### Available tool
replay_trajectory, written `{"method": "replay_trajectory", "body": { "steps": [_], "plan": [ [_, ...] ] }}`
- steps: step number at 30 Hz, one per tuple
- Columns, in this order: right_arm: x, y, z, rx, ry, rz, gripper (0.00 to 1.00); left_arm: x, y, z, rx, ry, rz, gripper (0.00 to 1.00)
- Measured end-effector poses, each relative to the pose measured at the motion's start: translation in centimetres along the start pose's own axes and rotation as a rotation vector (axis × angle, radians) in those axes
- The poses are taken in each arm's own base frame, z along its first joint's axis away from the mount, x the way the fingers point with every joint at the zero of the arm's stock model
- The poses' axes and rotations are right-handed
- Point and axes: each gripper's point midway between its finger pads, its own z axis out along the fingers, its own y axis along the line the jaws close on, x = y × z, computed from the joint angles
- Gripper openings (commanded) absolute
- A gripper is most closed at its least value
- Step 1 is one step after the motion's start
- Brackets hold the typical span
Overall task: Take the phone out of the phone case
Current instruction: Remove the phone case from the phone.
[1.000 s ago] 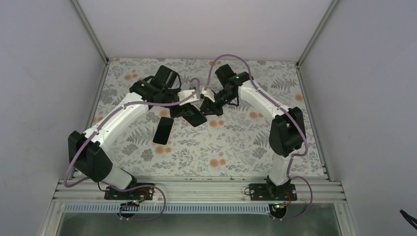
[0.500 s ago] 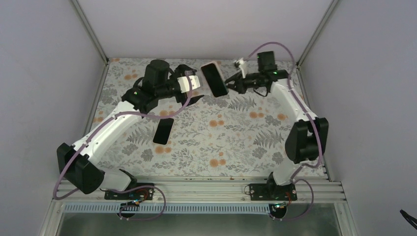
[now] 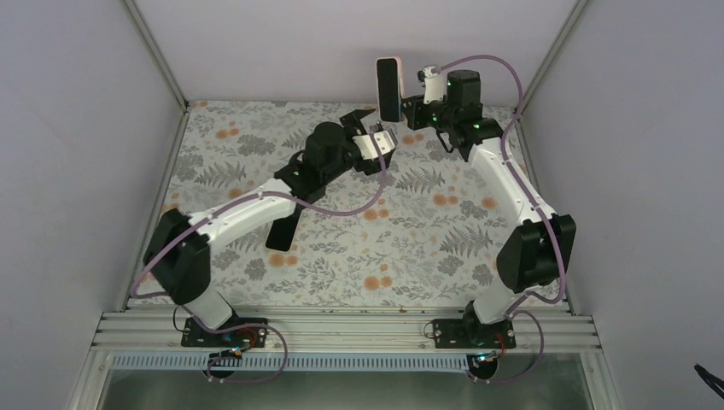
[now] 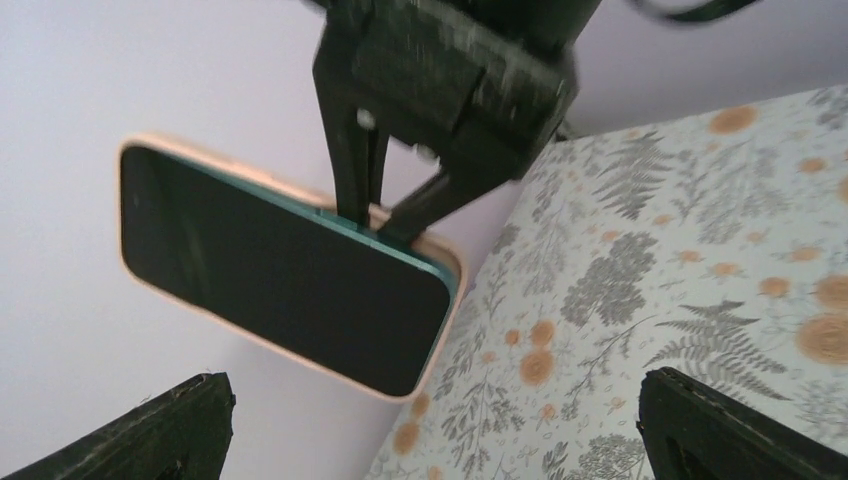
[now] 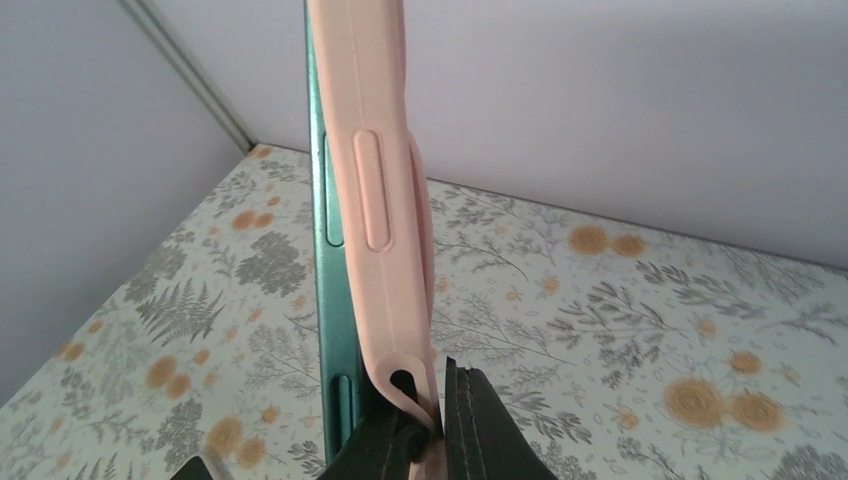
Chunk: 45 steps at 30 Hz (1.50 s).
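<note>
The phone [image 3: 389, 85], dark-screened with a teal frame, sits in a pink case and is held upright in the air near the back wall. My right gripper [image 3: 406, 108] is shut on the case's lower edge. In the right wrist view the fingers [image 5: 480, 425] pinch the pink case [image 5: 380, 190], and the teal phone edge [image 5: 330, 290] stands slightly apart from the case there. My left gripper [image 3: 377, 130] is open and empty just below and left of the phone. In the left wrist view the phone's screen [image 4: 270, 275] lies ahead of my left gripper [image 4: 435, 405], untouched.
A dark flat rectangular object [image 3: 283, 226] lies on the floral table mat [image 3: 410, 248], left of centre under the left arm. White enclosure walls stand close behind and beside the raised phone.
The right gripper has lifted the cased phone from mid-table up and back towards the wall and turned it upright. The left gripper has come off it and swung right beneath it.
</note>
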Motion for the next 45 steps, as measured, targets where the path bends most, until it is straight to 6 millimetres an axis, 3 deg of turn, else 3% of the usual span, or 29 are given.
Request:
{"method": "replay_trajectory", "body": {
  "steps": [5,8,19,33,41,45],
  "plan": [
    [0.2,-1.0,0.2,0.043,0.002,0.042,0.03,3.1,-0.1,3.1,-0.079,0.06,-0.022,1.0],
    [0.1,-1.0,0.2,0.045,-0.001,0.048,0.03,3.6,0.4,3.8,-0.127,0.068,-0.029,1.0],
    [0.0,-0.9,0.2,0.041,-0.001,0.056,0.03,1.7,3.5,6.4,-0.274,0.021,-0.063,1.0],
    [-0.2,-1.2,0.1,0.053,-0.013,0.056,0.03,2.7,3.4,8.0,-0.307,0.049,-0.067,1.0],
    [-1.1,-0.9,0.1,0.042,-0.047,0.041,0.03,2.7,4.4,7.5,-0.376,0.043,-0.069,1.0],
    [-1.3,-0.5,0.2,0.017,-0.061,0.037,0.03,2.5,5.2,6.1,-0.499,0.004,0.027,1.0]
  ]
}}
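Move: The phone, still in its case, stands upright in the right gripper; its middle lies about 8 cm ahead of the open left hand, some 4 cm to the right and 5 cm higher. The right gripper is roughly 6 cm ahead of the left hand, 8 cm to the right and level with it. From the right hand, the phone's middle is about 2 cm ahead, 4 cm left and 5 cm up. Left hand reaches about 8 cm forward, turning some 20 degrees counter-clockwise; its open right finger meets the phone's lower corner. ##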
